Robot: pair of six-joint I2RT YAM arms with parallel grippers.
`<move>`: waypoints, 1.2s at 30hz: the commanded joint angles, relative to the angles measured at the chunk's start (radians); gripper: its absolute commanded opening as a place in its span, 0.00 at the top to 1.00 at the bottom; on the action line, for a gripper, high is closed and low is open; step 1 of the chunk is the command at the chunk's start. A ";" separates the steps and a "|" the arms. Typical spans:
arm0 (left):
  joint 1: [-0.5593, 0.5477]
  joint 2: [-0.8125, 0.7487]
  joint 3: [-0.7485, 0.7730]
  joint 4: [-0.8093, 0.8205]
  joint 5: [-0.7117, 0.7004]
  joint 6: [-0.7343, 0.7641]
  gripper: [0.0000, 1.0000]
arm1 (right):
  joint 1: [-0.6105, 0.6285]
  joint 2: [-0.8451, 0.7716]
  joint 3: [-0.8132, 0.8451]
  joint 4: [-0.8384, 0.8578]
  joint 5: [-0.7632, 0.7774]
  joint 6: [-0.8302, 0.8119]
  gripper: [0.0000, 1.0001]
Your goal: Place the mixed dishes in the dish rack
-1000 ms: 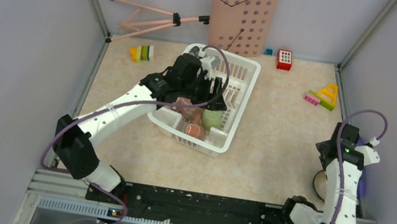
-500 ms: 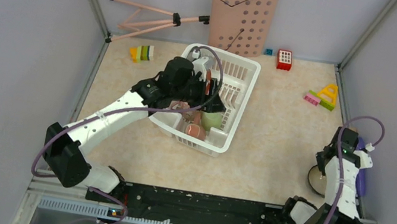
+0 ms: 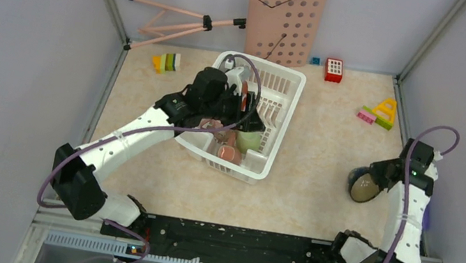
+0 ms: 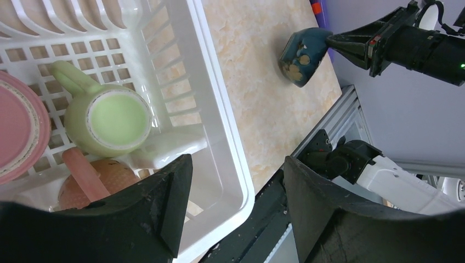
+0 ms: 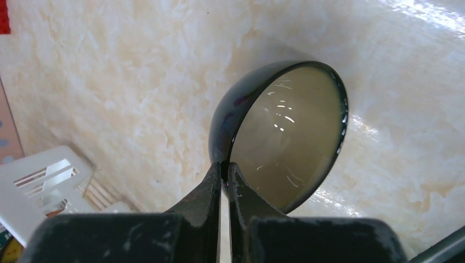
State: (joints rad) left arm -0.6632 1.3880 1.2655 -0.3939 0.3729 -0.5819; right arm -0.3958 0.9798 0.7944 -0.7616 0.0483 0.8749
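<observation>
The white dish rack [image 3: 290,112] stands mid-table. In the left wrist view, inside its wall [image 4: 219,109], lie a pale-green mug [image 4: 118,118], a pink dish [image 4: 16,137] and a speckled orange-brown mug [image 4: 109,181]. My left gripper [image 3: 245,105] hovers open and empty over the rack's near end [image 4: 236,164]. My right gripper [image 3: 380,176] is shut on the rim of the bluish bowl [image 3: 364,186] and holds it tilted above the table, right of the rack. The fingertips [image 5: 225,167] pinch the bowl [image 5: 285,137], cream inside. The bowl [image 4: 299,52] also shows in the left wrist view.
A pink perforated board [image 3: 286,13] leans on the back wall beside a pink tripod [image 3: 177,20]. Toy blocks lie at back left [image 3: 167,62], back centre [image 3: 333,70] and back right [image 3: 383,113]. A purple object [image 3: 423,215] lies at the right edge.
My right gripper has lifted the bowl off the table near the right edge and carried it left and away from the base. My left arm drew back slightly a second ago, then held still.
</observation>
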 commanded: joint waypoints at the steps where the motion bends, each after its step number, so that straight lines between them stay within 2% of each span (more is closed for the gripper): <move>1: -0.004 0.002 0.004 0.070 -0.029 -0.017 0.33 | 0.005 0.043 0.018 0.099 -0.138 -0.035 1.00; 5: -0.004 0.006 0.004 0.078 -0.047 -0.019 0.33 | 0.069 0.134 0.044 0.108 -0.112 -0.057 1.00; 11: -0.005 0.015 0.013 0.071 -0.064 -0.006 0.33 | 0.090 0.165 0.034 0.180 -0.125 -0.042 1.00; 14: -0.004 0.023 0.018 0.065 -0.059 0.000 0.33 | 0.092 0.190 0.022 0.213 -0.132 -0.024 0.90; 18: -0.004 0.033 0.010 0.066 -0.040 -0.002 0.33 | 0.110 0.218 0.016 0.242 -0.122 -0.012 0.83; 22: -0.004 0.033 -0.002 0.065 -0.038 0.004 0.33 | 0.117 0.230 0.019 0.256 -0.102 -0.022 0.67; 26: -0.005 0.032 -0.005 0.064 -0.037 0.012 0.33 | 0.120 0.250 0.047 0.231 -0.085 -0.031 0.32; 27: -0.004 0.031 -0.006 0.064 -0.038 0.013 0.33 | 0.124 0.254 0.059 0.216 -0.075 -0.034 0.25; 32: -0.004 0.026 -0.011 0.066 -0.042 0.019 0.33 | 0.127 0.275 0.093 0.197 -0.026 -0.038 0.11; 36: -0.004 0.030 -0.013 0.070 -0.038 0.019 0.33 | 0.155 0.324 0.129 0.194 0.011 -0.003 0.09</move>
State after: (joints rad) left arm -0.6632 1.4185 1.2625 -0.3656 0.3244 -0.5766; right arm -0.2737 1.2606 0.8501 -0.5690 -0.0017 0.8486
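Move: The right gripper still holds the dark bowl tilted by its rim; the bare table where it is to go lies about 1 cm ahead, 3 cm left and 8 cm below. From that hand, the toy blocks stand some 20 cm ahead and 1 cm right, 9 cm lower; the dish rack's middle is about 13 cm ahead and 42 cm left, 4 cm lower. From the idle left gripper, the set-down spot is roughly 35 cm right, 3 cm back and 21 cm down. Carry the pinched bowl forward with the right gripper, about 6 cm in all, swinging some 3 cm left early on and sinking about 3 cm towards the bare table, with a turn of roughly 10 degrees counter-clockwise. As the advance slows, open the fingers nearly wide to let go of the rim, keeping the hand low with one finger over the bowl. ##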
